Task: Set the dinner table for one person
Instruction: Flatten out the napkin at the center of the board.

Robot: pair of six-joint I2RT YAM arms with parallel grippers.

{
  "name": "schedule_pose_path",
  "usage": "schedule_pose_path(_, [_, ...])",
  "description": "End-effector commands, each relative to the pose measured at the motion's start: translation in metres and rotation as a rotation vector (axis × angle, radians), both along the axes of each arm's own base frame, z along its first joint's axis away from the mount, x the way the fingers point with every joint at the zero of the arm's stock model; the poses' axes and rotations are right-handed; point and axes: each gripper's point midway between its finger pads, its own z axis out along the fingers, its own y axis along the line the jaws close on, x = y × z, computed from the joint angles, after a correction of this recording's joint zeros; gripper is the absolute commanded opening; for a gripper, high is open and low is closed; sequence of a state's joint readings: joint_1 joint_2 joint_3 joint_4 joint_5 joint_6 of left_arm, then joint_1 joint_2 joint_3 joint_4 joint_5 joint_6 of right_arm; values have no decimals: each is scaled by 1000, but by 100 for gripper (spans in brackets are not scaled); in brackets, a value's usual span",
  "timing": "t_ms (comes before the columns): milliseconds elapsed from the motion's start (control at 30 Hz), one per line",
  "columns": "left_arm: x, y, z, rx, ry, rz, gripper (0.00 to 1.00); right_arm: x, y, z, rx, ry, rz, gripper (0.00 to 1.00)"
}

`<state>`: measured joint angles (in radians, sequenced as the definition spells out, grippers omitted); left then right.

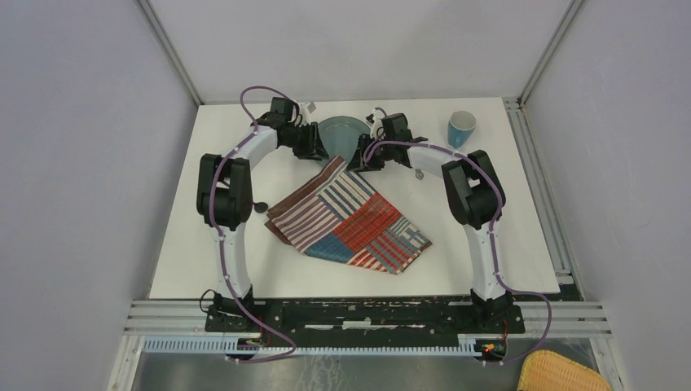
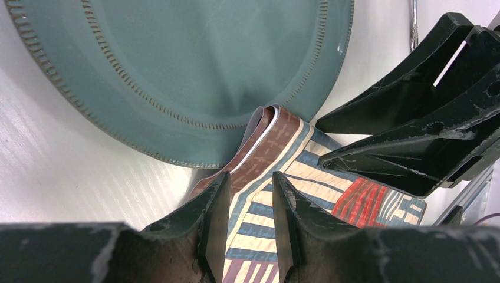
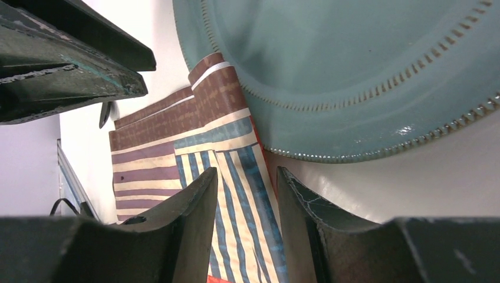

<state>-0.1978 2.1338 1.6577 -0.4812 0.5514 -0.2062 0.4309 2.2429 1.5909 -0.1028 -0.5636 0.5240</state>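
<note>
The dinner table (image 1: 204, 244) is a white top. A striped patchwork placemat (image 1: 350, 216) lies on it, turned like a diamond. Its far corner (image 2: 265, 121) curls up against the rim of a teal plate (image 1: 338, 129) at the back middle. My left gripper (image 1: 314, 147) (image 2: 250, 177) hovers over that corner from the left, open by a narrow gap, with cloth showing below between its fingers. My right gripper (image 1: 356, 159) (image 3: 247, 172) faces it from the right, also open over the striped cloth (image 3: 177, 147) beside the plate (image 3: 354, 71). Neither holds anything.
A blue cup (image 1: 461, 129) stands at the back right. A small metal utensil (image 1: 420, 173) lies right of the plate, and a small dark object (image 1: 259, 208) lies left of the placemat. Metal rails (image 1: 538, 195) edge the table. A yellow woven basket (image 1: 562, 371) sits below the front right corner.
</note>
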Motion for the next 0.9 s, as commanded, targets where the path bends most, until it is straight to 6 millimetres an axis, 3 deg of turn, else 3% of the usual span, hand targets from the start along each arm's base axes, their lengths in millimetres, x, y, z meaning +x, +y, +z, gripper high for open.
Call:
schedule_pose_path(0, [10,0,33,-11,-98,-15,39,2,12,15,75,-27,41,46])
schedule_pose_path(267, [10,0,35,-11,-101,-11,39,-5,12,10,80,-4,55,26])
schedule_pose_path(367, [11,1,36,-9,-102,-6,39,-6,13,10,82,0,60,2])
schedule_pose_path(633, [13,3,46,-46,-114,-6,39,-13,10,23,75,-32,74,0])
schedule_pose_path(867, [17,4,55,-113,-141,-25,40,-28,15,54,89,-85,136,0])
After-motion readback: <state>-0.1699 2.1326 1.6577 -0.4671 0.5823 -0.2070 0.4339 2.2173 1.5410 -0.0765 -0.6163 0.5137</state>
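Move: The right gripper's part-open fingers already straddle the napkin's upper edge, practically at the hand point and about 1 cm below it. From that hand the plate's middle is some 8 cm ahead, 2 cm to the left and 2 cm lower, and the end of the fork handle lies about 17 cm to the right, 2 cm back and 2 cm lower. From the left gripper, that stretch of napkin edge is about 7 cm to the right, 4 cm back and 4 cm below. Shut the right gripper fully on the napkin's upper edge beside its folded corner, letting the hand ease up and left by barely half a centimetre, then draw the pinched edge back about 1 cm, away from the plate. Hold the left gripper still and part-open at first, then start it left and slightly forward, about 1 cm, away from the right gripper. ##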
